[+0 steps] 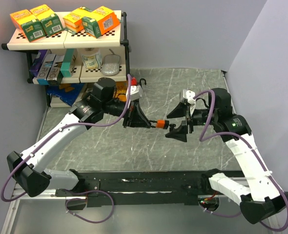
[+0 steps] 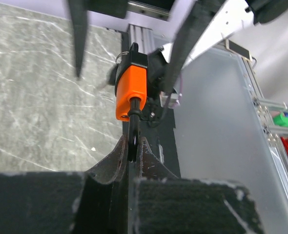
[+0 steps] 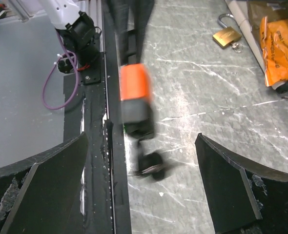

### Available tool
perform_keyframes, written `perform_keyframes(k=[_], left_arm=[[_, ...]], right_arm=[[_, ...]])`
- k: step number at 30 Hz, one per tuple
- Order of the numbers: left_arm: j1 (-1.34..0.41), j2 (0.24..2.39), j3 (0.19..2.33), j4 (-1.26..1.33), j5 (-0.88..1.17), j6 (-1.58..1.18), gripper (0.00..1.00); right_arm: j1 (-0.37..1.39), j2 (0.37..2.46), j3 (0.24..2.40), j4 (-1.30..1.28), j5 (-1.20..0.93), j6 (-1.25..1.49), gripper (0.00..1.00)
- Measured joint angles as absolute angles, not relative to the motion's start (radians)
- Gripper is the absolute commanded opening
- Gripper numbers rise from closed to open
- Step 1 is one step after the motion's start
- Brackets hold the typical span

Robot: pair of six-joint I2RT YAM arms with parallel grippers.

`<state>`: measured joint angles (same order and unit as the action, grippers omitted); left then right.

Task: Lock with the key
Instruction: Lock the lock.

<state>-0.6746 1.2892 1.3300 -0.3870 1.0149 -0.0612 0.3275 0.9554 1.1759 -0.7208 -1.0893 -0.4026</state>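
Note:
An orange and black padlock (image 1: 159, 123) hangs in the air at the middle of the table. My left gripper (image 2: 132, 146) is shut on its dark shackle (image 2: 133, 129), with the orange body (image 2: 131, 92) pointing away from the fingers. A key (image 3: 151, 165) with a dark head and ring sticks out of the padlock's black end (image 3: 136, 114); it is blurred. My right gripper (image 3: 141, 141) stands wide open around that end. Its fingers (image 3: 61, 170) are well apart from the lock on both sides and touch nothing.
A brass padlock (image 3: 226, 34) with its shackle open lies on the table behind. An orange bag (image 3: 276, 44) lies beside it. A shelf unit (image 1: 66, 41) with cartons stands at the back left. The black rail (image 1: 149, 183) runs along the near edge.

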Motion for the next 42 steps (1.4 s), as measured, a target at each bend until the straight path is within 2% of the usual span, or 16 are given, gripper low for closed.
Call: perform_keyframes(k=[3, 7, 10, 15, 18, 19, 21, 22, 23, 24, 42], left_arm=[[-0.692, 1.288, 1.330, -0.401, 1.015, -0.046, 0.01], [-0.703, 1.286, 1.330, -0.401, 1.010, -0.049, 0.01], [-0.706, 1.285, 1.330, -0.390, 1.005, -0.064, 0.01], [-0.717, 1.285, 1.328, -0.369, 0.997, -0.092, 0.01], [-0.723, 1.285, 1.328, -0.354, 0.996, -0.102, 0.01], [-0.723, 1.284, 1.328, -0.351, 0.994, -0.103, 0.01], [-0.723, 1.284, 1.328, -0.345, 0.986, -0.110, 0.01], [-0.723, 1.284, 1.328, -0.344, 0.980, -0.112, 0.01], [-0.723, 1.284, 1.327, -0.344, 0.975, -0.113, 0.01], [-0.723, 1.283, 1.322, -0.342, 0.970, -0.114, 0.01], [-0.788, 1.248, 1.301, -0.336, 0.884, -0.067, 0.01]], right_arm=[[0.327, 0.966, 1.180, -0.720, -1.095, -0.408, 0.86], [0.328, 0.972, 1.200, -0.722, -1.117, -0.417, 0.65], [0.335, 0.982, 1.208, -0.722, -1.127, -0.425, 0.59], [0.355, 1.001, 1.208, -0.724, -1.127, -0.431, 0.57], [0.376, 1.011, 1.208, -0.730, -1.129, -0.443, 0.48], [0.380, 1.014, 1.208, -0.732, -1.128, -0.447, 0.40], [0.390, 1.022, 1.211, -0.737, -1.134, -0.454, 0.31], [0.394, 1.025, 1.212, -0.739, -1.134, -0.459, 0.21], [0.396, 1.027, 1.212, -0.744, -1.136, -0.462, 0.15], [0.396, 1.030, 1.215, -0.752, -1.135, -0.463, 0.01], [0.409, 1.065, 1.242, -0.804, -1.198, -0.383, 0.00]])
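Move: The orange lock hangs off the shackle that the left fingers hold, its body about 5 cm to the left hand's right and a centimetre lower and nearer. The empty right hand has that body about 5 cm to its left, level; the key at the lock's far end already sits between its open fingers, roughly 1 cm left, 1 back and 1 below. On the table about 34 cm below the left hand, the black lock lies some 30 cm ahead and 4 left, the brass padlock 17 ahead and 23 left. The orange lock's free black end gets gripped by the right fingers: wide open at first, they come about 2 cm left around it and close to roughly a third, while the left fingers keep the shackle and ease some 1.5 cm right. With both holding, the two hands draw back together and twist slightly opposite ways about the lock's length, the right by nearly 10 degrees. ##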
